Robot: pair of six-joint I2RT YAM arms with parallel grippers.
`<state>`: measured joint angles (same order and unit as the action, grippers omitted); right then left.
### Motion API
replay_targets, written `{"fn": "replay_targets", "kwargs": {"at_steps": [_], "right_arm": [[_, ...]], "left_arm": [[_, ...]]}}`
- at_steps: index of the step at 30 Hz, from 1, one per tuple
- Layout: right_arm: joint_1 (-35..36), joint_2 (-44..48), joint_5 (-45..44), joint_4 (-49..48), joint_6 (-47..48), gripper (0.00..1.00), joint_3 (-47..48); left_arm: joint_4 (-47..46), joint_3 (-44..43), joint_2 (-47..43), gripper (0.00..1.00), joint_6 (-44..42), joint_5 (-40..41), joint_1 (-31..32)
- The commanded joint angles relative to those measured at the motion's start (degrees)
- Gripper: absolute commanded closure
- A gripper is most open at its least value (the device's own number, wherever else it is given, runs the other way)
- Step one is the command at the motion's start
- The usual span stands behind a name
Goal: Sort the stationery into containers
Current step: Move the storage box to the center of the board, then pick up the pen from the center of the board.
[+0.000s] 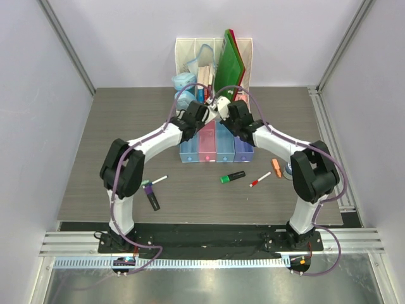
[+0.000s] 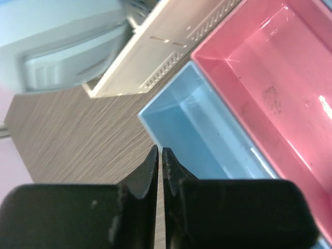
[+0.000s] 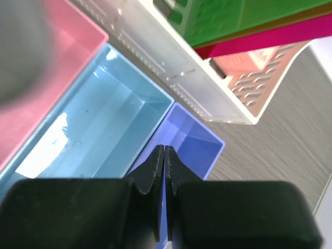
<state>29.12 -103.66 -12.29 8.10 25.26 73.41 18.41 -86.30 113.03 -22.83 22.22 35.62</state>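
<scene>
Four trays stand in a row: light blue (image 1: pixel 188 151), pink (image 1: pixel 207 149), light blue (image 1: pixel 224 151), purple (image 1: pixel 243 149). Both arms reach over their far ends. My left gripper (image 2: pixel 160 150) is shut and holds nothing, above the left light blue tray (image 2: pixel 207 137) beside the pink one (image 2: pixel 270 88). My right gripper (image 3: pixel 163 149) is shut and holds nothing, over the wall between the light blue tray (image 3: pixel 98 129) and the purple tray (image 3: pixel 194 140). On the table lie a purple-ended marker (image 1: pixel 150 195), a green-ended marker (image 1: pixel 233 177), a red-capped pen, a white pen and an orange piece (image 1: pixel 276 167).
A white slotted file rack (image 1: pixel 212 54) with green folders (image 1: pixel 229 60) and books stands behind the trays. A pale blue case (image 1: pixel 183 81) sits at its left. The rack's lower edge (image 3: pixel 171 62) lies close in front of both grippers.
</scene>
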Motion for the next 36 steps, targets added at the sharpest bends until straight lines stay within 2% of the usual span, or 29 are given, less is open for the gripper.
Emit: {"fn": "replay_targets", "kwargs": {"at_steps": [1,3,4,5,6,7,9,11,16,24,30,36], "right_arm": [[0.58,5.48,1.48,4.37,-0.29,0.85,1.91],[0.76,7.32,3.15,9.18,0.06,0.75,2.44],[0.76,8.02,3.76,10.61,0.23,0.58,2.44],[0.76,8.9,4.29,11.75,0.41,0.5,1.66],[0.85,11.17,4.64,13.42,0.41,0.43,0.96],[0.85,12.41,4.91,13.96,0.5,0.32,0.17],[0.93,15.23,5.61,15.88,0.76,0.26,-2.73],[0.93,19.97,5.79,16.95,1.2,0.21,-6.41],[0.94,29.98,4.3,20.46,4.01,0.17,-14.24],[-0.56,36.59,-0.54,19.94,4.01,0.16,-24.18],[-3.98,37.3,0.86,18.71,3.57,0.16,-26.56],[-6.97,38.0,3.06,17.57,3.22,0.16,-27.35]], "left_arm": [[1.79,2.53,-8.87,0.86,0.86,-1.56,0.51],[2.59,5.08,-12.91,0.71,0.07,-2.17,0.42],[2.77,8.31,-14.4,0.54,-0.54,-2.44,0.42],[3.55,9.73,-17.2,0.46,-1.07,-2.62,0.42],[3.82,11.23,-18.45,0.3,-1.25,-2.79,0.42],[4.34,14.11,-19.68,0.23,-1.69,-3.05,0.42],[6.1,16.85,-23.2,0.1,-2.66,-3.32,-0.1],[8.47,20.46,-25.57,0.03,-2.92,-5.16,-1.07],[10.59,29.67,-31.73,0.0,-4.85,-11.74,-7.57],[6.99,41.29,-34.72,0.0,-10.56,-18.96,-16.97],[8.39,42.18,-35.16,0.0,-11.62,-21.87,-19.62],[12.08,42.79,-38.06,0.0,-17.15,-27.13,-23.74]]}}
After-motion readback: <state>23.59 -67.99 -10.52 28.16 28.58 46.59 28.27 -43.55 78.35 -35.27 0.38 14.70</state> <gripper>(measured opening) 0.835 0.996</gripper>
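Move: The storage box's middle is about 6 cm back and 7 cm right of my left hand, 7 cm back and 4 cm left of my right. The green bottle lies 21 cm back and 21 cm left of my left hand, the white marker 19 back, 13 left. From my right hand the orange marker is 17 cm back, 16 right; the red marker 21 back, 11 right. Everything lies some 8-10 cm lower. I draw both closed hands off the storage box, rising about 5 cm first while opening the fingers wide. My left then swings back and left some 25 cm in all, sinking and tipping about 20 degrees further down over the green bottle and white marker; my right goes back about 16 cm and right 12, settling near its starting height by the orange marker. ##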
